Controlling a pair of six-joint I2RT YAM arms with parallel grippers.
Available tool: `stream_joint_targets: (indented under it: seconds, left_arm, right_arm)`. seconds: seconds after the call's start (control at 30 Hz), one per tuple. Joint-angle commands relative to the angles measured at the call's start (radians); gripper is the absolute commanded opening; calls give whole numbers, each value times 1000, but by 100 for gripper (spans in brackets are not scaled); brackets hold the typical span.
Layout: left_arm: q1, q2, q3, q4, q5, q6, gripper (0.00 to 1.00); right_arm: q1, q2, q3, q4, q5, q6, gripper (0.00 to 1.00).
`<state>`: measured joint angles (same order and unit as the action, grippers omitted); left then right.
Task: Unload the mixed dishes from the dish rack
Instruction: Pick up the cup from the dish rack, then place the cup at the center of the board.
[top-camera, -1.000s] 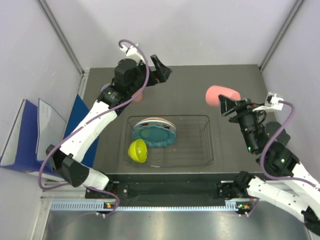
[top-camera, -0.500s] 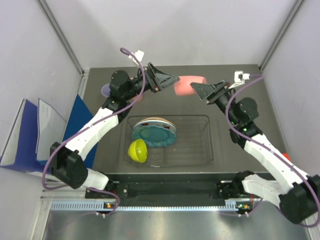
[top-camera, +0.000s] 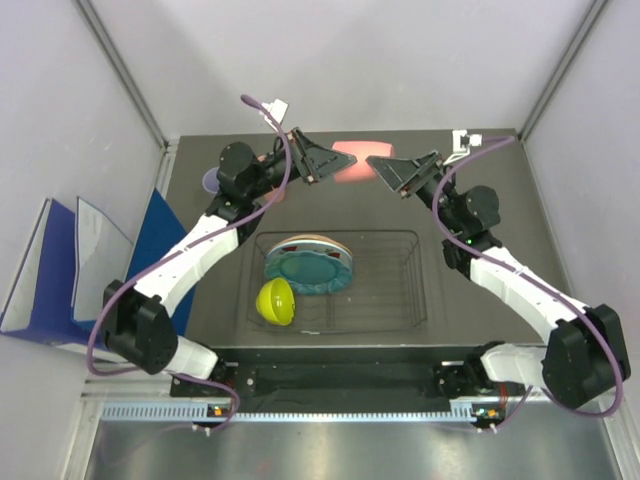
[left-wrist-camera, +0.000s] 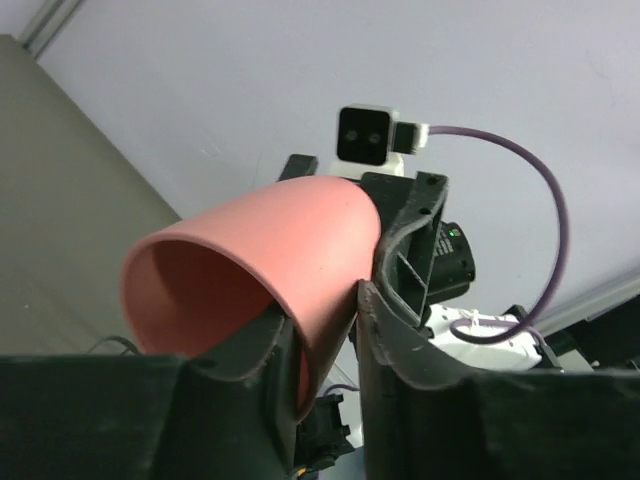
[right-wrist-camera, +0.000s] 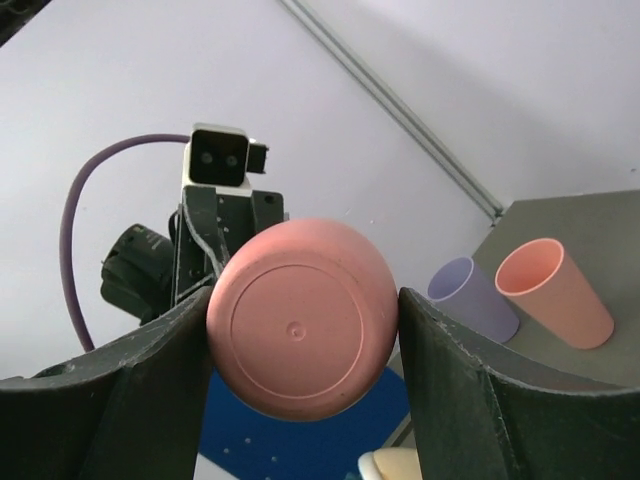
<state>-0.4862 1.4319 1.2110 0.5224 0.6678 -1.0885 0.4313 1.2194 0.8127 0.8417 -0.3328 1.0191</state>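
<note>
The salmon-pink cup (top-camera: 357, 165) hangs on its side in the air above the far part of the table, between both grippers. My left gripper (top-camera: 343, 159) is shut on its rim wall, one finger inside and one outside, as the left wrist view (left-wrist-camera: 325, 310) shows on the cup (left-wrist-camera: 265, 250). My right gripper (top-camera: 380, 172) is shut across the cup's base end (right-wrist-camera: 300, 335), a finger on each side. The dish rack (top-camera: 400, 290) holds the teal scalloped plate (top-camera: 310, 270), a peach plate (top-camera: 312, 241) behind it and the yellow-green bowl (top-camera: 277, 300).
A lavender cup (right-wrist-camera: 470, 295) and a peach-orange cup (right-wrist-camera: 555, 290) stand together at the table's far left; the lavender one (top-camera: 211, 180) peeks from behind the left arm. Blue panels (top-camera: 60, 270) stand off the table's left edge. Walls enclose the back and sides.
My right gripper carried the salmon-pink cup from the right side leftward to the far middle. My left gripper swung right to meet it and now grips the rim.
</note>
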Motion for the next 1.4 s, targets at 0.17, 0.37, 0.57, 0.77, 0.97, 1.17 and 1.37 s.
stream_joint_targets:
  seconds: [0.17, 0.37, 0.57, 0.77, 0.97, 1.17, 1.37]
  left_arm:
    - [4, 5, 24, -5, 12, 53, 0]
    - [107, 25, 174, -362, -159, 186, 0]
    - [187, 220, 598, -981, -576, 418, 0]
    - [193, 519, 997, -1297, -864, 553, 0]
    - [193, 708, 1188, -1406, -1005, 610, 0]
    - [195, 743, 1171, -1388, -1030, 618, 0]
    - [195, 745, 1147, -1383, -1019, 625, 0]
  right_arm:
    - [-9, -14, 59, -59, -25, -66, 72]
    - [9, -87, 221, -613, 281, -309, 100]
    - [18, -116, 237, -812, 429, -384, 100]
    - [75, -138, 214, -900, 531, -451, 100]
    - [87, -133, 195, -911, 552, -487, 100]
    - [96, -89, 181, -900, 542, -487, 100]
    - [110, -51, 160, -871, 529, -468, 99]
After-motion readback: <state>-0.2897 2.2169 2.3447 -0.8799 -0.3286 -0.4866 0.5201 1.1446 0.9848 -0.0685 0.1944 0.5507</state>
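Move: The cup hangs level in the air between the hands, base in the right gripper, its middle about 5 cm right of the left hand and 3 cm left of the right. The standing pink cup is roughly 31 cm ahead, 19 cm left and 36 below the left hand; from the right hand, some 32 ahead, 28 left and 34 below. The purple cup stands about 11 cm left of that pink one and 2 nearer; the plates are 6 ahead, 8 left and 33 below the left hand. The left fingers finish closing and pinch the held cup's wall at its rim, and the right fingers then open and let go of its base, drawing off about 6 cm to the right and 11 down. The left hand swings the cup some 25 cm forward and 19 left, then lowers it about 20 cm while turning it about 90 degrees, base down, to the standing pink cup's mouth. ##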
